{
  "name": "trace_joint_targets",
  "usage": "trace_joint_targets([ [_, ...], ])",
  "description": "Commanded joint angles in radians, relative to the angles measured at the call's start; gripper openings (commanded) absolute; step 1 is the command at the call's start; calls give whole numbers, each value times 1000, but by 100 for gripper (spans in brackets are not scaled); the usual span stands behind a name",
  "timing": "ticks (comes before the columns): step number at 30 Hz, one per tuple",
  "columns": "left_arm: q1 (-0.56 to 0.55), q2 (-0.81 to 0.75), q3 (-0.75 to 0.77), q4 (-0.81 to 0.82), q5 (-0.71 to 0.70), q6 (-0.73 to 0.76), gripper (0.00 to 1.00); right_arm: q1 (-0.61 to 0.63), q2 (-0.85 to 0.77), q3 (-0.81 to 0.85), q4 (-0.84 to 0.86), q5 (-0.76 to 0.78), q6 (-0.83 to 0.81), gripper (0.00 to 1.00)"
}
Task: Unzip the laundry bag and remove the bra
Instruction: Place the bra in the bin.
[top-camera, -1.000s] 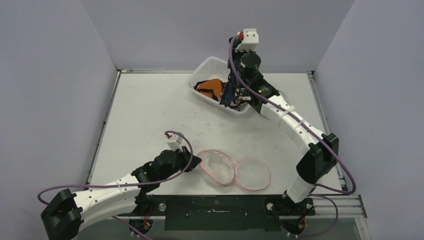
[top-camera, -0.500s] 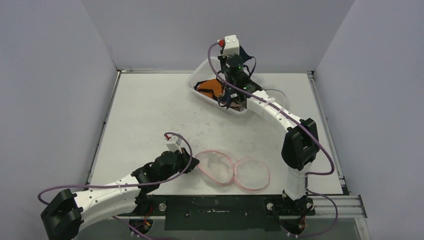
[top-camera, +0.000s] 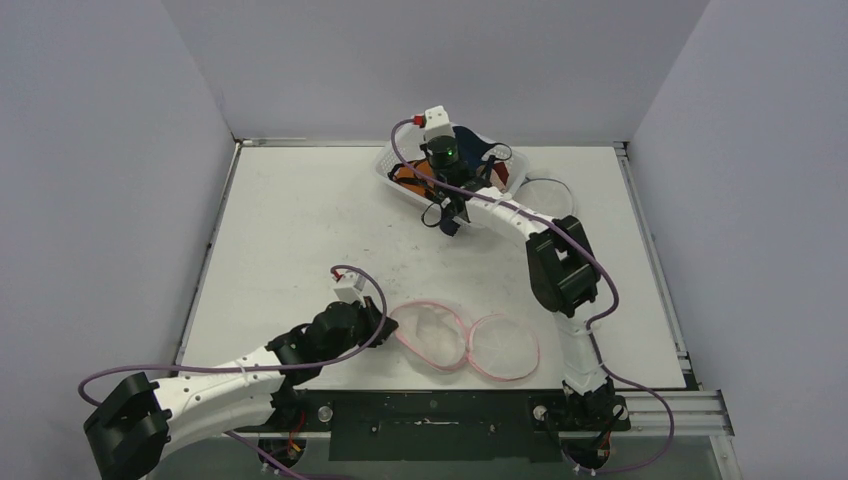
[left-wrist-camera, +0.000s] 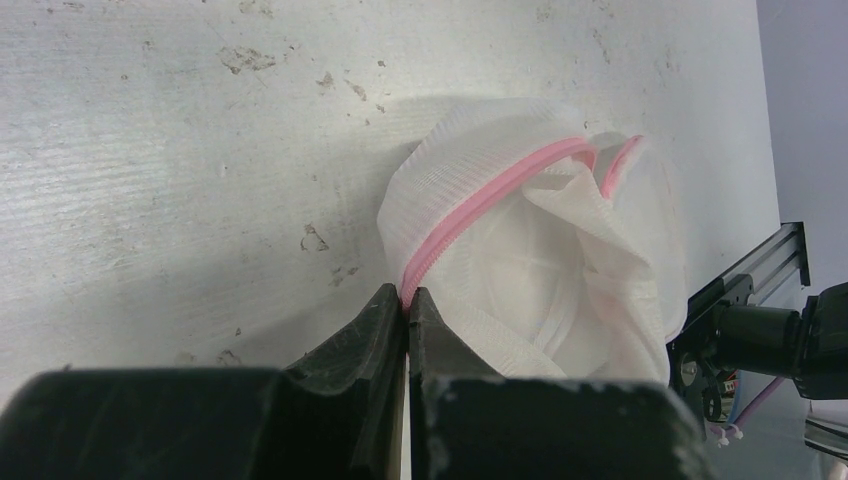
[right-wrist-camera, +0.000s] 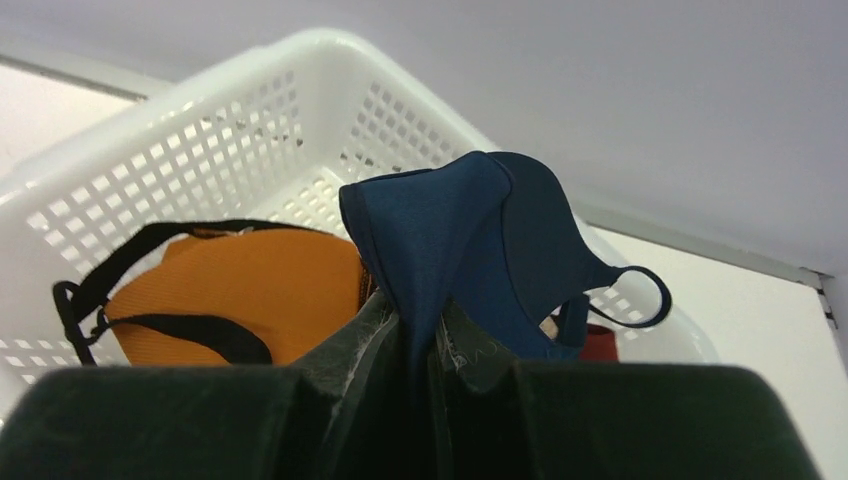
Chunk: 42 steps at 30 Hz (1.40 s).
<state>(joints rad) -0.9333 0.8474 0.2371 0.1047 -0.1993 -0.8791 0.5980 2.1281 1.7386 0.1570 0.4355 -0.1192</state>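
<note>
The white mesh laundry bag with a pink zipper lies unzipped and spread near the table's front. My left gripper is shut on the bag's pink zipper edge at its left end. A navy blue bra hangs from my right gripper, which is shut on its fabric. That gripper sits at the near side of the white basket, and the bra drapes over the basket.
The white basket at the back holds an orange bra with black straps and something dark red. A pale round mesh piece lies right of the basket. Grey walls enclose the table on three sides.
My right arm has swung left and lower with the navy bra, bringing it over the basket. The left gripper keeps its hold on the bag, which has stayed in place.
</note>
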Motion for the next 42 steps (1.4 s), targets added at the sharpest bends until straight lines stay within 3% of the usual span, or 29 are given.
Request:
trace_joint_targets([
  [1, 7, 13, 35, 9, -7, 19, 0, -11, 36, 59, 87, 29, 12, 5],
  [6, 5, 25, 49, -8, 7, 20, 0, -43, 31, 63, 96, -36, 193, 5],
  [11, 4, 25, 54, -1, 5, 19, 0, -39, -54, 43, 132, -49, 244, 5],
  [42, 3, 75, 39, 50, 14, -7, 0, -55, -69, 71, 407, 74, -51, 5],
])
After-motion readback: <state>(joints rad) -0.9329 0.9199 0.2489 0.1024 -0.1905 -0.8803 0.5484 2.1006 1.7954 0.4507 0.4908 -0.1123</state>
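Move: Beneath the right hand, which grips the navy bra, lies the white bin: its middle is some 15 cm below, about 4 cm farther out and 4 cm to the right. In it the orange bra lies about 4 cm ahead and 6 cm left of the hand, the dark red one about 5 cm ahead and 17 cm right. From the left hand, the bin's middle is roughly 43 cm ahead, 12 cm right and 2 cm down. Sinking some 4 cm towards the bin with the navy bra still pinched, the right hand then turns back and climbs about 15 cm, easing a little forward and right as it rises. It rolls its left side up early on, then tips its fingers upward by almost 20 degrees, grip kept shut. Meanwhile the left hand keeps its pinch on the laundry bag's pink zipper edge and settles slightly. ##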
